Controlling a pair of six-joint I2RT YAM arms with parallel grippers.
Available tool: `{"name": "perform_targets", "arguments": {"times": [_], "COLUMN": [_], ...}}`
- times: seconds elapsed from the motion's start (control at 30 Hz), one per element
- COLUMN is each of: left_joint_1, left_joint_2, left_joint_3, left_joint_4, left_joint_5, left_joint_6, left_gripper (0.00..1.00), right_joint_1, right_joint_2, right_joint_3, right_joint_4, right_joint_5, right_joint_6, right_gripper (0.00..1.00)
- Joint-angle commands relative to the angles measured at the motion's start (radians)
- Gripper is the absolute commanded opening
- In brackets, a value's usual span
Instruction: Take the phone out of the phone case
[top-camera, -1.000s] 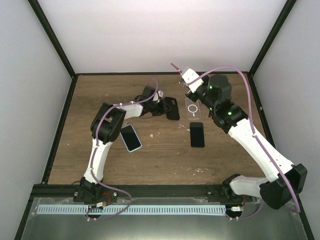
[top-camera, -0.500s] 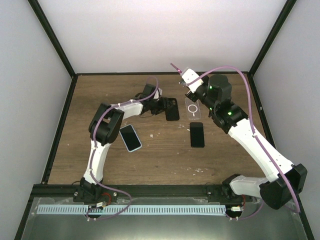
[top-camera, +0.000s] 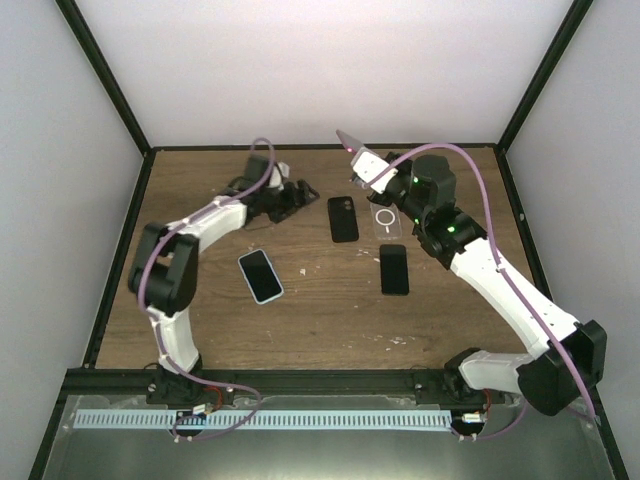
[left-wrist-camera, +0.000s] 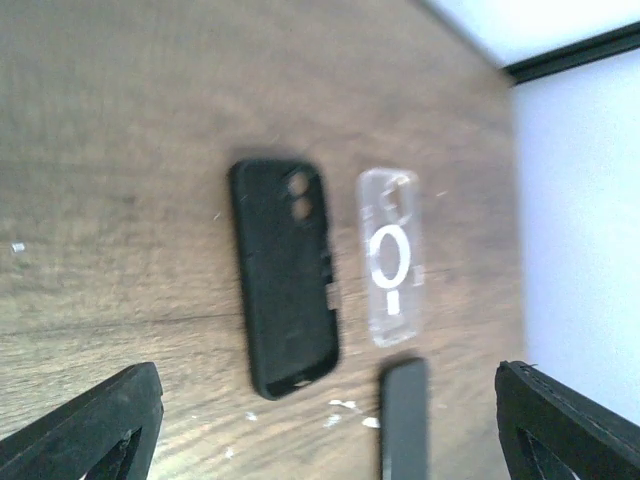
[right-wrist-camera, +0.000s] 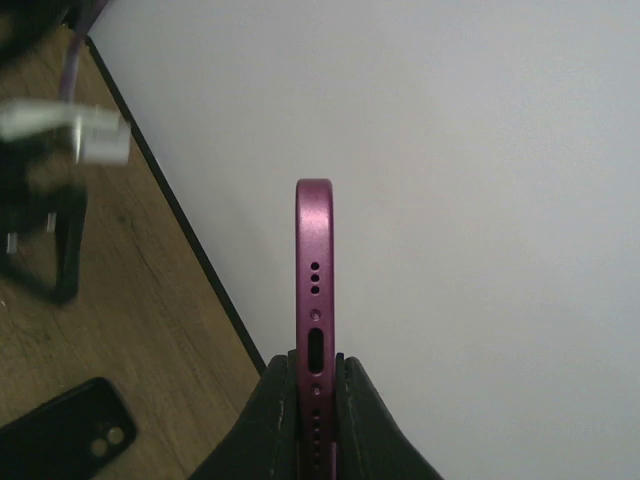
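My right gripper (top-camera: 388, 180) is shut on a magenta phone (top-camera: 357, 153) and holds it in the air over the back of the table. In the right wrist view the phone (right-wrist-camera: 314, 250) stands edge-on between my shut fingers (right-wrist-camera: 316, 385). The black phone case (top-camera: 343, 218) lies flat and free on the wood; the left wrist view shows it as the black case (left-wrist-camera: 285, 275) with camera holes. Left of it my left gripper (top-camera: 297, 194) is open and holds nothing, its fingertips (left-wrist-camera: 95, 430) spread wide at the bottom corners.
A clear case with a white ring (top-camera: 385, 220) lies right of the black case. A dark phone (top-camera: 394, 268) lies nearer the front. A white-edged phone (top-camera: 261, 275) sits left of centre. Black frame rails edge the table.
My left gripper opened, let go of the black case and drew back to the left. The case now lies flat on the table. The right arm turned slightly with the phone.
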Motion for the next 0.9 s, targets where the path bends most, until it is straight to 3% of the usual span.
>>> {"name": "perform_targets", "arguments": {"times": [0.0, 0.23, 0.43, 0.7, 0.87], "left_joint_1": [0.080, 0.213, 0.311, 0.324, 0.319], "left_joint_2": [-0.164, -0.330, -0.416, -0.504, -0.526], "left_joint_3": [-0.035, -0.112, -0.208, -0.284, -0.331], "left_joint_4": [0.022, 0.086, 0.309, 0.361, 0.365], "left_joint_5": [0.150, 0.365, 0.536, 0.581, 0.567], "left_joint_6": [0.014, -0.101, -0.359, -0.454, -0.502], "left_gripper": [0.91, 0.88, 0.84, 0.77, 0.66], "right_joint_1": [-0.006, 0.047, 0.141, 0.248, 0.294], "right_joint_2": [0.028, 0.078, 0.102, 0.192, 0.228], "right_joint_3": [0.003, -0.055, -0.177, -0.180, -0.170], "right_joint_4": [0.171, 0.347, 0.554, 0.652, 0.684], "right_joint_5": [-0.030, -0.002, 0.014, 0.095, 0.123], "right_joint_6": [-0.155, -0.358, -0.562, -0.637, -0.654], "right_gripper": [0.01, 0.01, 0.01, 0.01, 0.01]}}
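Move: The pink phone already in the right gripper is the left hand's goal, about 25 cm above it, some 11 cm to its right and 4 cm back. From the right hand, the open left gripper lies about 14 cm left, 8 cm ahead and 25 cm lower. On the table, some 12 cm below the left hand, the black case lies 11 cm to its right and about level with it, with the clear case 13 cm farther right, beside the black case. The empty left hand leaves the set-down black case, climbing about 18 cm while drawing some 10 cm to its left and 7 cm back, its wrist rolling and levelling some 35 degrees until the fingers point across at the pink phone; late on, the still wide fingers begin to close. The right hand keeps its grip near the phone's bottom end and swings it about 12 cm left and 7 cm down towards the left gripper, rolling its left side down by roughly 35 degrees in all. ##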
